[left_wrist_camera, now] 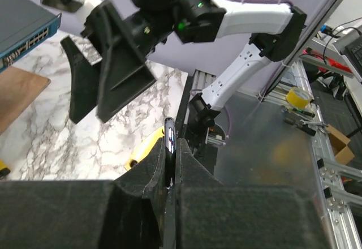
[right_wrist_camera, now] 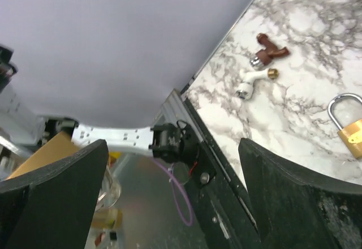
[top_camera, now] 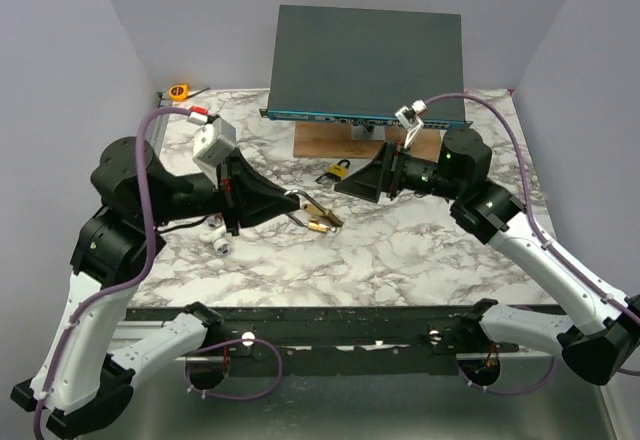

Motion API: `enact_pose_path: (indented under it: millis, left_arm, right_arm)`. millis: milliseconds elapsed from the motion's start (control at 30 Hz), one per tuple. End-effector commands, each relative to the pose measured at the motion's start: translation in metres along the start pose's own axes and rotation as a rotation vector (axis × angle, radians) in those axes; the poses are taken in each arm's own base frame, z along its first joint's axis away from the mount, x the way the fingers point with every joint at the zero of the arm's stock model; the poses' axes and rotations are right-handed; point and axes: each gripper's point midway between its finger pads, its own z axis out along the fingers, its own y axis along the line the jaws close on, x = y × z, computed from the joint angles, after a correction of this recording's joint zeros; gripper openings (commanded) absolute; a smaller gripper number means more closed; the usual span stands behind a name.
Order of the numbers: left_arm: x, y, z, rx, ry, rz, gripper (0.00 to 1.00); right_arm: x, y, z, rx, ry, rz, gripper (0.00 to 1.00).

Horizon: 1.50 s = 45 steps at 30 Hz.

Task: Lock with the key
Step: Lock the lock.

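Observation:
A brass padlock (top_camera: 323,219) with a silver shackle (right_wrist_camera: 337,103) sits just right of the left arm, shackle end toward the left fingers. My left gripper (top_camera: 298,205) is shut on a thin shiny dark edge (left_wrist_camera: 168,137), which looks like that shackle seen end-on. The yellow-brass body (left_wrist_camera: 145,149) shows beside the left finger. My right gripper (top_camera: 362,180) faces it from the right, open and holding nothing, its fingers (left_wrist_camera: 85,85) spread wide. A small yellow and black lock-like piece (top_camera: 337,171) lies between the right gripper and the wooden board. I see no key that I can tell apart.
A dark network switch (top_camera: 365,60) stands tilted at the back on a wooden board (top_camera: 325,142). A brown tap (right_wrist_camera: 270,47) and a white tap (right_wrist_camera: 255,80) lie near the left arm. An orange tape measure (top_camera: 179,91) sits at the back left corner.

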Motion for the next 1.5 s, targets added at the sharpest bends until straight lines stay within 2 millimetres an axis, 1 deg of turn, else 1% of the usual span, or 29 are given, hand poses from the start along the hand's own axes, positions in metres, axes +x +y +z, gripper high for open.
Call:
enact_pose_path:
  millis: [0, 33, 67, 100, 200, 267, 300, 367, 433, 533, 600, 700, 800, 867, 967, 1067, 1133, 1200, 1300, 1400, 1467]
  left_arm:
    - [-0.026, -0.008, -0.007, -0.021, -0.082, 0.128, 0.0]
    - [-0.028, -0.007, -0.007, -0.033, -0.086, 0.121, 0.0]
    - [-0.031, -0.005, -0.007, -0.048, -0.093, 0.112, 0.0]
    - [-0.036, -0.006, -0.009, -0.06, -0.106, 0.11, 0.0]
    - [-0.052, -0.009, -0.011, -0.085, -0.16, 0.069, 0.0]
    - [-0.062, -0.013, -0.012, -0.084, -0.188, 0.037, 0.0]
    - [-0.068, -0.015, -0.013, -0.087, -0.2, 0.028, 0.0]
    - [-0.077, -0.018, -0.014, -0.094, -0.22, 0.01, 0.0]
    - [-0.089, -0.021, -0.016, -0.094, -0.257, -0.002, 0.0]
    - [-0.103, -0.026, -0.016, -0.08, -0.3, -0.025, 0.0]
    - [-0.11, -0.024, -0.014, -0.082, -0.316, -0.052, 0.0]
    - [-0.117, -0.022, -0.009, -0.066, -0.338, -0.084, 0.0]
    - [-0.119, -0.017, -0.006, -0.073, -0.353, -0.102, 0.0]
    - [-0.119, -0.014, -0.005, -0.081, -0.369, -0.107, 0.0]
    - [-0.119, -0.011, -0.005, -0.087, -0.379, -0.116, 0.0]
    - [-0.119, -0.013, -0.004, -0.075, -0.381, -0.115, 0.0]
    - [-0.119, -0.013, -0.005, -0.078, -0.385, -0.116, 0.0]
    - [-0.119, -0.013, -0.005, -0.078, -0.387, -0.114, 0.0]
    - [-0.118, -0.014, -0.007, -0.082, -0.389, -0.111, 0.0]
    - [-0.115, -0.014, -0.008, -0.084, -0.387, -0.111, 0.0]
    - [-0.113, -0.013, -0.008, -0.086, -0.386, -0.113, 0.0]
  right_arm:
    - [-0.03, -0.002, -0.002, -0.019, -0.232, 0.126, 1.0]
    - [-0.034, 0.0, -0.007, -0.043, -0.284, 0.14, 1.0]
    - [-0.04, 0.007, -0.014, -0.088, -0.337, 0.139, 1.0]
    - [-0.041, 0.01, -0.02, -0.125, -0.379, 0.127, 1.0]
    - [-0.049, 0.035, -0.048, -0.261, -0.527, 0.024, 1.0]
    - [-0.051, 0.05, -0.056, -0.308, -0.545, -0.056, 1.0]
    - [-0.051, 0.056, -0.055, -0.325, -0.528, -0.081, 1.0]
    - [-0.051, 0.075, -0.055, -0.423, -0.505, -0.136, 1.0]
    - [-0.054, 0.086, -0.056, -0.472, -0.496, -0.166, 1.0]
    - [-0.063, 0.089, -0.055, -0.471, -0.527, -0.206, 1.0]
    - [-0.07, 0.091, -0.055, -0.464, -0.551, -0.237, 1.0]
    - [-0.078, 0.101, -0.052, -0.489, -0.562, -0.267, 1.0]
    - [-0.08, 0.113, -0.045, -0.533, -0.555, -0.27, 1.0]
    - [-0.076, 0.122, -0.039, -0.563, -0.541, -0.273, 0.98]
    - [-0.062, 0.133, -0.029, -0.596, -0.511, -0.275, 0.94]
    - [-0.051, 0.136, -0.02, -0.591, -0.494, -0.274, 0.92]
    - [-0.049, 0.137, -0.018, -0.592, -0.496, -0.266, 0.88]
    - [-0.049, 0.139, -0.016, -0.598, -0.497, -0.259, 0.81]
    - [-0.048, 0.14, -0.013, -0.604, -0.497, -0.249, 0.76]
    - [-0.049, 0.141, -0.01, -0.604, -0.498, -0.242, 0.67]
    - [-0.05, 0.143, -0.009, -0.61, -0.499, -0.241, 0.64]
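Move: The left hand already grips the shackle of the padlock to be locked; its brass body, with the key in it, sits about 6 cm right, 2 cm back and 2 cm below. From the open right hand that body is about 7 cm back, 5 cm left and roughly level. On the table, some 22 cm below the left hand, a second brass padlock lies 11 cm ahead and 3 cm right, a yellow padlock 20 cm ahead and 6 cm right. Right hand rises some 12 cm and draws back, fingers narrowing around the key, as the left lifts its padlock. ##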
